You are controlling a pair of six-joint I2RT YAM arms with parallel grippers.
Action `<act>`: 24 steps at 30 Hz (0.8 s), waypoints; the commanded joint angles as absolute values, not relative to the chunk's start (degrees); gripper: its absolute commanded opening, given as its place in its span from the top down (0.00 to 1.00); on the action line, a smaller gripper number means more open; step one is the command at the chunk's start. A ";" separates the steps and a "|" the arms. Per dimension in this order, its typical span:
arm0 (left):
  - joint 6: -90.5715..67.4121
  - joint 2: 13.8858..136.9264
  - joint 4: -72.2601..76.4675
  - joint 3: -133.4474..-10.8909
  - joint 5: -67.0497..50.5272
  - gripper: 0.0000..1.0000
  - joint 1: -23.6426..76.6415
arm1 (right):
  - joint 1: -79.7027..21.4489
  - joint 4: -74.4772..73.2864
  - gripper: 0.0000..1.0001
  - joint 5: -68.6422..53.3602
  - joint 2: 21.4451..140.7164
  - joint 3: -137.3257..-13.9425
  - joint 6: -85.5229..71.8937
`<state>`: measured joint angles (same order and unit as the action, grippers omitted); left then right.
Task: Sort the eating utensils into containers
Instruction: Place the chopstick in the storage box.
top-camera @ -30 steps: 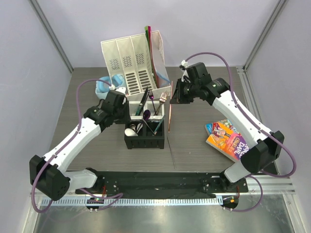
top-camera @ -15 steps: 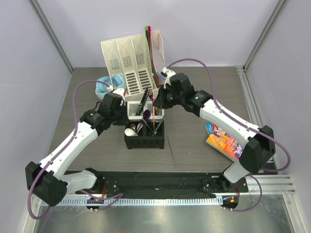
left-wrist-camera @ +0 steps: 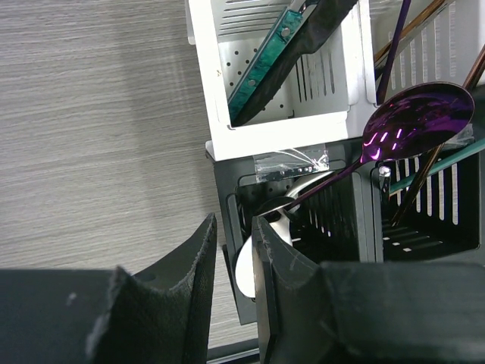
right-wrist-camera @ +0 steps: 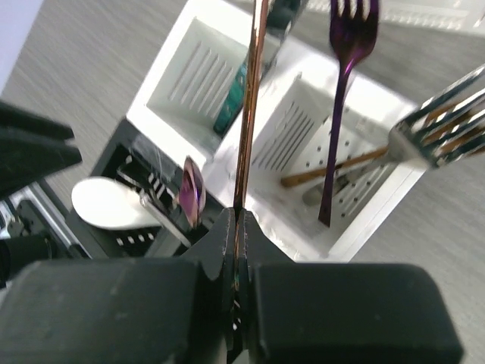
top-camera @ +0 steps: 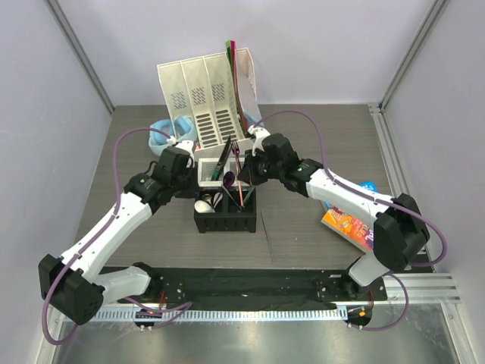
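The four-cell caddy [top-camera: 226, 221] stands mid-table and holds several utensils. Among them are a purple spoon [left-wrist-camera: 417, 114], a purple fork [right-wrist-camera: 345, 91], a metal fork [right-wrist-camera: 439, 129] and a white soup spoon [top-camera: 203, 205]. My right gripper [top-camera: 246, 171] hangs over the caddy, shut on a thin brown chopstick [right-wrist-camera: 250, 114]. The chopstick [top-camera: 242, 189] slants down to the near right black cell. My left gripper [left-wrist-camera: 233, 235] sits at the caddy's left side. Its jaws straddle the black cell's wall [left-wrist-camera: 227, 197], closed on it, with the white spoon's bowl beside the inner finger.
A tall white file organiser [top-camera: 201, 95] stands behind the caddy, with blue headphones [top-camera: 163, 135] to its left. A colourful book [top-camera: 350, 220] lies on the table at the right, partly under my right arm. The arms' black base rail [top-camera: 250, 284] runs along the near edge.
My right arm has swung left with the chopstick, from beside the caddy's right edge to above its cells. The left gripper has stayed at the caddy's left wall.
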<state>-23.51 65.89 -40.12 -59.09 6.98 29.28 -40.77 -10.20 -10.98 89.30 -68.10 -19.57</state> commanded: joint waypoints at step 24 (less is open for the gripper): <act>-22.67 68.73 -37.71 -60.73 7.21 0.74 29.53 | -39.29 -23.53 0.47 -0.18 72.00 -65.83 -22.67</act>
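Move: Between the right fingers is the chopstick, its lower end already inside the box's right black compartment. That compartment's middle lies about 4 cm back from the hand, level sideways and some 12 cm below. The purple ladle's bowl is roughly 4 cm to the hand's left, neither ahead nor back; the purple fork leans about 4 cm ahead and 1 cm left, both some 6 cm below. From the left hand, the compartment is about 12 cm right, 2 cm back and 12 cm below. Easing back and slightly right while dipping about a centimetre, the right hand carries the chopstick's grip point towards the right black compartment, then opens its fingers to about half and lets go. It rises about 2.5 cm from its lowest point and ends drawing off to the right, away from the ladle, about 4 cm right of its start. The left hand sinks about a centimetre at the box's left end. ##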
